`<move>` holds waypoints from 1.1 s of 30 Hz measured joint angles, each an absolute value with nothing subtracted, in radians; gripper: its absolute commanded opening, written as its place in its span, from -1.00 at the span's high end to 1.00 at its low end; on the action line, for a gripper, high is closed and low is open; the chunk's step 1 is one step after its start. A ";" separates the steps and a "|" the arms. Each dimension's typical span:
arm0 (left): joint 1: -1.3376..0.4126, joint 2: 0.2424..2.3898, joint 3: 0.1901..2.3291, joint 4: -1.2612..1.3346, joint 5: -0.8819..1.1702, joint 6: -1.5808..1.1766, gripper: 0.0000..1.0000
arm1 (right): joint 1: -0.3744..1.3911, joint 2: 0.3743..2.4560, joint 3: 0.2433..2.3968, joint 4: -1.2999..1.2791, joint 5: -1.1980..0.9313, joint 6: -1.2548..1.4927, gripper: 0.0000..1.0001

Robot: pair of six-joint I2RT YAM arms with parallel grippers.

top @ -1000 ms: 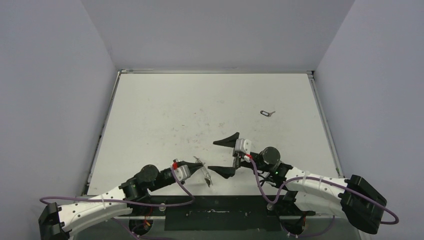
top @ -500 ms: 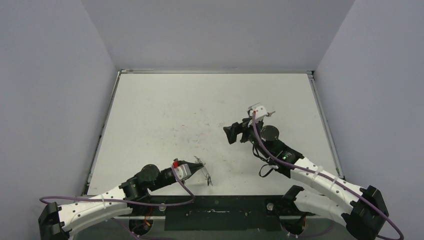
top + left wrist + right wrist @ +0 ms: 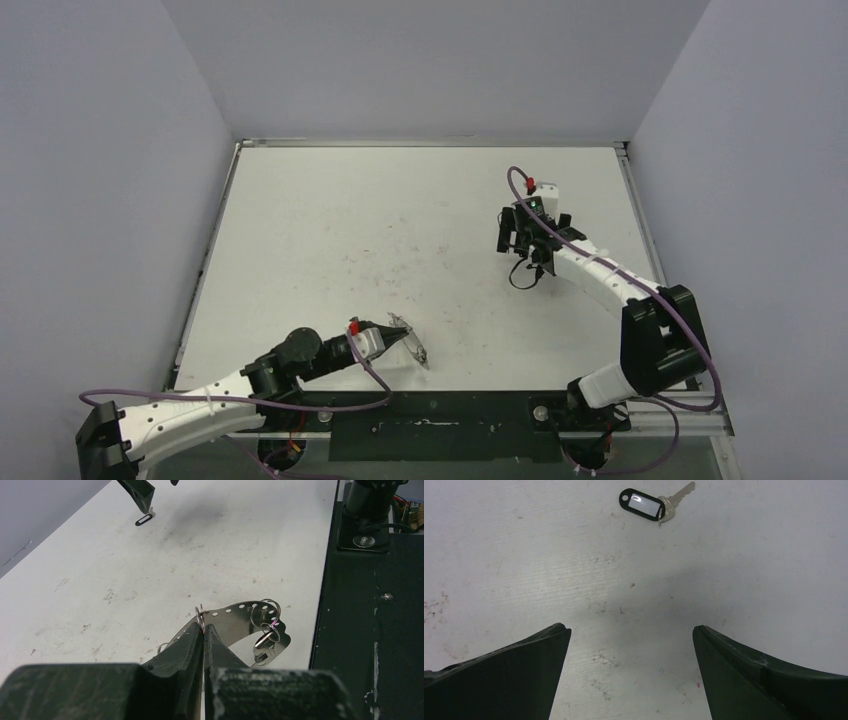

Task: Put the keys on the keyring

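Note:
The keys (image 3: 654,502), a small silver key joined to a black oblong tag, lie flat on the table ahead of my right gripper (image 3: 631,629). Its jaws are wide open, nothing between them, hovering just short of the key. The left wrist view shows the same keys (image 3: 145,519) far off, below a right finger. In the top view the right gripper (image 3: 520,235) covers that spot. My left gripper (image 3: 205,626) is shut on the keyring (image 3: 240,620), a silvery perforated loop strung with small rings, held near the table's front edge (image 3: 410,345).
The white table (image 3: 400,220) is scuffed and walled by grey panels on three sides. A black base rail (image 3: 430,425) runs along the near edge, close beside the held keyring. The right arm's cable (image 3: 525,280) droops toward the table.
The right arm has swung from the front centre out to the far right and now hangs over the keys, jaws still open. The left arm and keyring have stayed put.

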State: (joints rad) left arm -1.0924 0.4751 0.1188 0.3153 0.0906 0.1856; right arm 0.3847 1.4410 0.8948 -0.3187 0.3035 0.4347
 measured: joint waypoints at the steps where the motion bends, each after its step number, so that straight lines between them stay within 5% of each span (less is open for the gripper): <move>1: -1.092 0.478 0.119 0.317 0.091 0.186 1.00 | 0.379 1.464 0.917 -0.336 0.313 0.432 -0.92; 8: -1.092 0.499 0.121 0.333 0.091 0.186 1.00 | 0.290 1.664 1.113 -0.421 0.330 0.431 -0.59; 16: -1.092 0.515 0.131 0.333 0.091 0.187 1.00 | 0.214 1.862 1.245 -0.454 0.270 0.429 0.02; 23: -1.092 0.508 0.131 0.333 0.092 0.190 1.00 | 0.214 1.938 1.340 -0.472 0.239 0.425 0.08; 26: -1.092 0.498 0.131 0.333 0.093 0.191 1.00 | 0.213 1.946 1.364 -0.475 0.240 0.422 0.29; 33: -1.092 0.492 0.131 0.331 0.095 0.191 1.00 | 0.203 1.982 1.399 -0.482 0.247 0.422 0.31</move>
State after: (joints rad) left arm -1.0920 0.4923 0.1310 0.3309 0.0952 0.1909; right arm 0.2028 1.9816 1.3987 -0.4816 0.2470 0.4225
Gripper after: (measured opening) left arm 0.010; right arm 0.346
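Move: The black key tag lies flat on the table about 12 cm ahead of the open right gripper, roughly 3 cm to its right and 8 cm below. Its key is joined to the tag's right-hand end by a small ring; the key's middle is some 13 cm ahead, 6 cm right and 8 cm below that gripper. From the left gripper, the tag is about 35 cm ahead, 28 cm right and 15 cm below. Bring the right gripper about 10 cm forward and 5 cm down to the tag's near edge, easing a few centimetres right early on. Tip the fingers some 10 degrees further down with a slight clockwise turn, and narrow them from wide open to about a third, so the tips come close to the ring end of the tag. ##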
